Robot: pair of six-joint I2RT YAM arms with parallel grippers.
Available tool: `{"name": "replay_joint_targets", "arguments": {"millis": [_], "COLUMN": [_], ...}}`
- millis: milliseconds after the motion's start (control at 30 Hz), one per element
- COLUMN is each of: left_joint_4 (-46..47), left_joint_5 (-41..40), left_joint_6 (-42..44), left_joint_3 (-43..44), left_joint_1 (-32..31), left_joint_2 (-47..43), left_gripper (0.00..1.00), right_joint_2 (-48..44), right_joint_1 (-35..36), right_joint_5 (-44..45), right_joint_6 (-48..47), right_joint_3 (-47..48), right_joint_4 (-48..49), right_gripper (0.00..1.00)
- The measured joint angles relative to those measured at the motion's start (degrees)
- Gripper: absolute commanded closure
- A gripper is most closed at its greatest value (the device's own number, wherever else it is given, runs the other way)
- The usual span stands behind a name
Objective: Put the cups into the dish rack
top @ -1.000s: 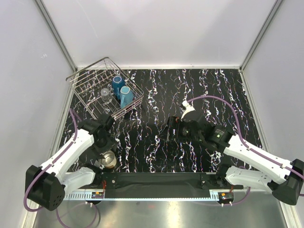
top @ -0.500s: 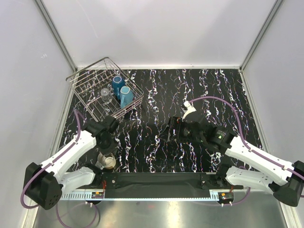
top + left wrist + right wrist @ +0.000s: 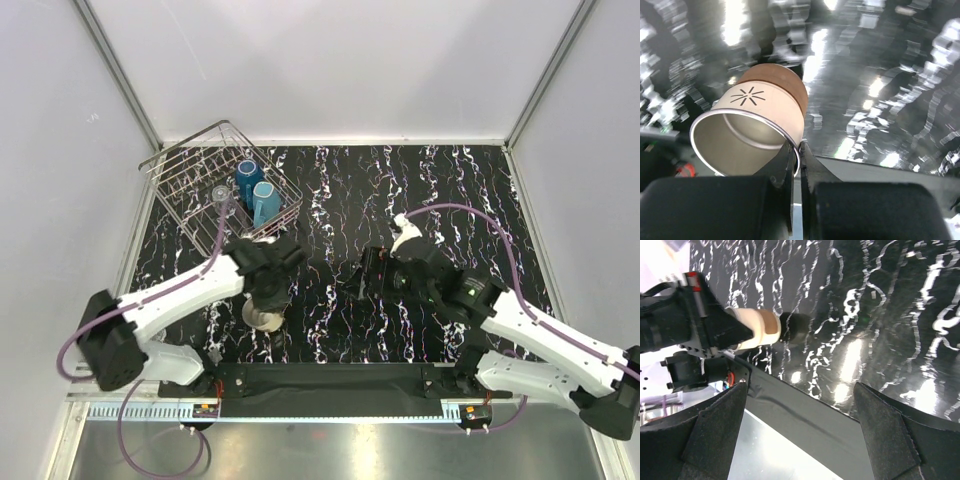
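Observation:
My left gripper [image 3: 268, 305] is shut on the rim of the beige-silvery cup [image 3: 263, 317] and holds it above the black marbled table, right of its earlier spot. In the left wrist view the cup [image 3: 757, 130] lies tilted, its open mouth toward the camera, the rim pinched between the fingers [image 3: 785, 167]. It also shows in the right wrist view [image 3: 756, 332]. The silver wire dish rack [image 3: 190, 175] at the back left holds the dark blue cup [image 3: 247, 177], the light blue cup [image 3: 265, 202] and the clear glass cup [image 3: 222, 198]. My right gripper [image 3: 362, 272] is open and empty at mid table.
White walls with metal corner posts [image 3: 120, 75] enclose the table. A black bar [image 3: 330, 378] runs along the near edge between the arm bases. The purple cable [image 3: 460, 212] loops over the right arm.
My left arm has swung right, carrying the beige-silvery cup from the near left toward the table's middle. The right arm has shifted slightly.

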Motion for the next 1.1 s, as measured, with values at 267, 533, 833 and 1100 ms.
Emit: {"name": "replay_joint_targets", "arguments": {"millis": [267,533,833,1100], "left_joint_4": [10.2,14.7,15.5,8.9], "left_joint_5": [1.5,2.8,2.1,-5.5], "left_joint_6": [7.7,12.1,16.8,19.3], "left_joint_3": [7.5,7.5,6.5,6.6], "left_joint_1": [-7.2,-9.0,-9.1,-8.3], "left_joint_2": [12.4,13.5,1.7,-16.3], "left_gripper": [0.73,0.19,0.02,0.01], "right_joint_2": [-9.8,-19.0,-11.7,-0.3], "right_joint_1": [0.0,-0.1,-0.1,-0.1], "right_joint_5": [8.3,14.7,14.9,12.5], "right_joint_6": [-0.4,0.0,-0.2,-3.3], "right_joint_3": [1.9,4.1,5.2,10.2], "right_joint_4": [-10.4,-18.1,-20.2,-18.9], "right_gripper": [0.06,0.06,0.06,0.06]}}
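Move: The left hand already pinches the beige cup by its rim; the cup's middle hangs about 4 cm left of and 4 cm below the fingertips. The open table spot for it lies roughly 5 cm right, 2 cm ahead and 5 cm below. The light-blue mug is some 27 cm ahead and 3 cm left, the dish rack's middle about 32 cm ahead and 15 cm left. From the right hand, the beige cup lies about 22 cm left, 4 cm back and 12 cm lower. Keeping its pinch on the beige cup's rim, the left hand carries it about 10 cm right and slightly down, turning clockwise some 20 degrees, then opens wide and lets go. It rises clear about 12 cm, drifting left, fingertips tilting forward. The right hand, open and empty, swings right and up, then partly returns left and down. ##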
